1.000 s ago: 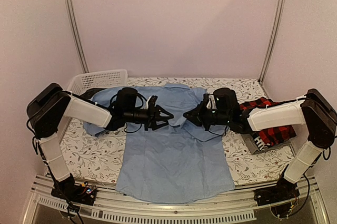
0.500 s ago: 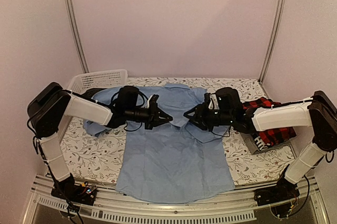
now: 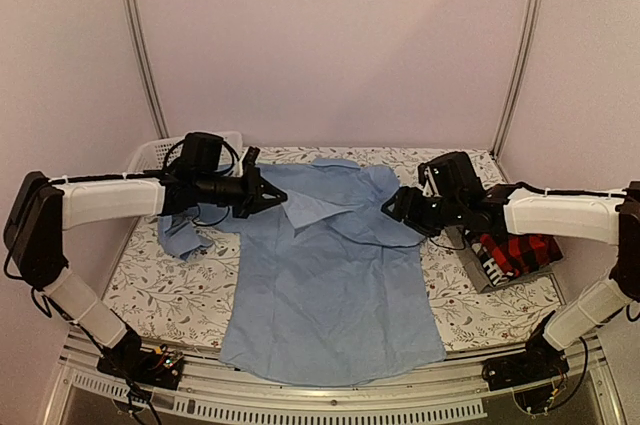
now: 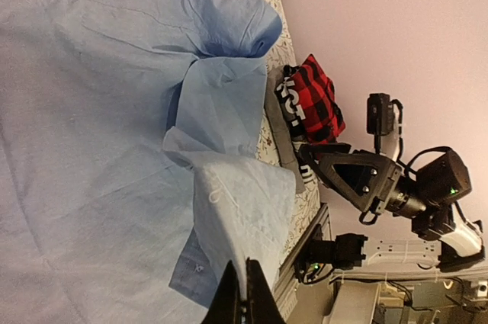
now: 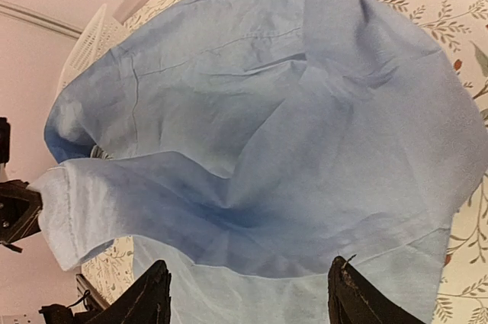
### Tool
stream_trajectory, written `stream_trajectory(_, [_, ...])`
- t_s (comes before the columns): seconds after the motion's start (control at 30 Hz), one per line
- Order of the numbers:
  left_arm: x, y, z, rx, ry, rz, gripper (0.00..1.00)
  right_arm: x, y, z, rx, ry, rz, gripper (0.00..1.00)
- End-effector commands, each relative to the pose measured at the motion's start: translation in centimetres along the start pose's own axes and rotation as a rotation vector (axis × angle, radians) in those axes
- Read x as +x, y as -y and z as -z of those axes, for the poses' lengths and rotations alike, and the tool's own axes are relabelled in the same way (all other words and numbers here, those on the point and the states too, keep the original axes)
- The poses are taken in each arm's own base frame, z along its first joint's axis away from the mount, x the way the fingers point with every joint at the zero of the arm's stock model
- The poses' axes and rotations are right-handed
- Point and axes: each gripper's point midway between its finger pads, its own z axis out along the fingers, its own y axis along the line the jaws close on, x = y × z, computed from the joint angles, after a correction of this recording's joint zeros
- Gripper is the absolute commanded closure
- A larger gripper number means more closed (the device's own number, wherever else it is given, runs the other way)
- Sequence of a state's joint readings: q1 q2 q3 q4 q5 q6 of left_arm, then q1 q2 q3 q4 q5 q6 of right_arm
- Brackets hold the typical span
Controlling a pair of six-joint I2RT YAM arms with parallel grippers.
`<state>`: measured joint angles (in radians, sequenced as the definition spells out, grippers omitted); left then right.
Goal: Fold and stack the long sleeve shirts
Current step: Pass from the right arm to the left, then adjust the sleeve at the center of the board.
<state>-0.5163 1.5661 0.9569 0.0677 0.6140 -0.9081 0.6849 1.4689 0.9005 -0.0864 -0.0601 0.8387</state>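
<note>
The light blue shirt [image 3: 330,285] lies spread across the table, collar to the far side. My left gripper [image 3: 272,196] is shut on its pale sleeve cuff [image 4: 244,202] and holds it lifted above the chest, jaws pinched on the cloth [image 4: 245,303]. My right gripper [image 3: 392,207] hovers open over the shirt's right shoulder [image 5: 252,149], nothing between its fingers [image 5: 149,297]. At the right, the folded red-and-black plaid shirt [image 3: 515,248] rests on the black one with white lettering [image 3: 482,272].
A white lattice basket [image 3: 178,152] stands at the back left corner. The shirt's other sleeve [image 3: 185,235] is bunched at the left on the floral tablecloth [image 3: 160,295]. Metal posts rise at both back corners.
My left gripper shut on the sleeve cuff and drew it back to the left. My right gripper opened, let the cloth go and withdrew to the right.
</note>
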Motion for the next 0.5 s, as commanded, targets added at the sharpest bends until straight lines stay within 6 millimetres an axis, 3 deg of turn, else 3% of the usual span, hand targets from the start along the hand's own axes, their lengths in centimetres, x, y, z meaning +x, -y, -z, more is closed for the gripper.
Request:
stream_trajectory(0.0, [-1.9, -0.9, 2.6, -0.120, 0.043, -0.059, 1.00, -1.9, 2.6, 0.7, 0.096, 0.041, 0.050, 0.31])
stream_trajectory(0.27, [-7.2, 2.1, 8.1, -0.202, 0.201, -0.194, 1.00, -4.2, 4.7, 0.2, 0.141, 0.070, 0.042, 0.31])
stream_trajectory(0.37, [-7.9, 2.8, 9.7, -0.227, 0.232, -0.224, 1.00, -5.1, 4.7, 0.4, 0.144, 0.086, 0.051, 0.31])
stream_trajectory(0.47, [-7.5, 2.6, 10.0, -0.243, 0.215, -0.227, 1.00, -5.9, 4.0, 0.3, 0.143, 0.091, 0.087, 0.31])
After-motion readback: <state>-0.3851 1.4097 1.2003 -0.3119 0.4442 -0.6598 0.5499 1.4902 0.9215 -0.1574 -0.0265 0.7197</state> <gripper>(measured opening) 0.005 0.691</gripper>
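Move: The left hand holds the sleeve's cuff. The shirt's left shoulder lies some 12 cm ahead, 14 cm left and 15 cm below; the white basket is about 17 cm ahead and 27 cm left, the collar roughly 20 cm ahead and 10 cm right. From the open, empty right hand, the cuff is about 20 cm left and level ahead, at a similar height; the folded stack lies about 27 cm right and 5 cm nearer the base. Up and to the left, with a smaller reach forward, the left hand draws the pinched cuff some 12 cm over the upper body of the shirt, climbing ever more steeply while its wrist turns about 20 degrees. The right hand, already free of the cloth, backs off about 6 cm to the right and forward, fingers staying open, away from the cuff. ##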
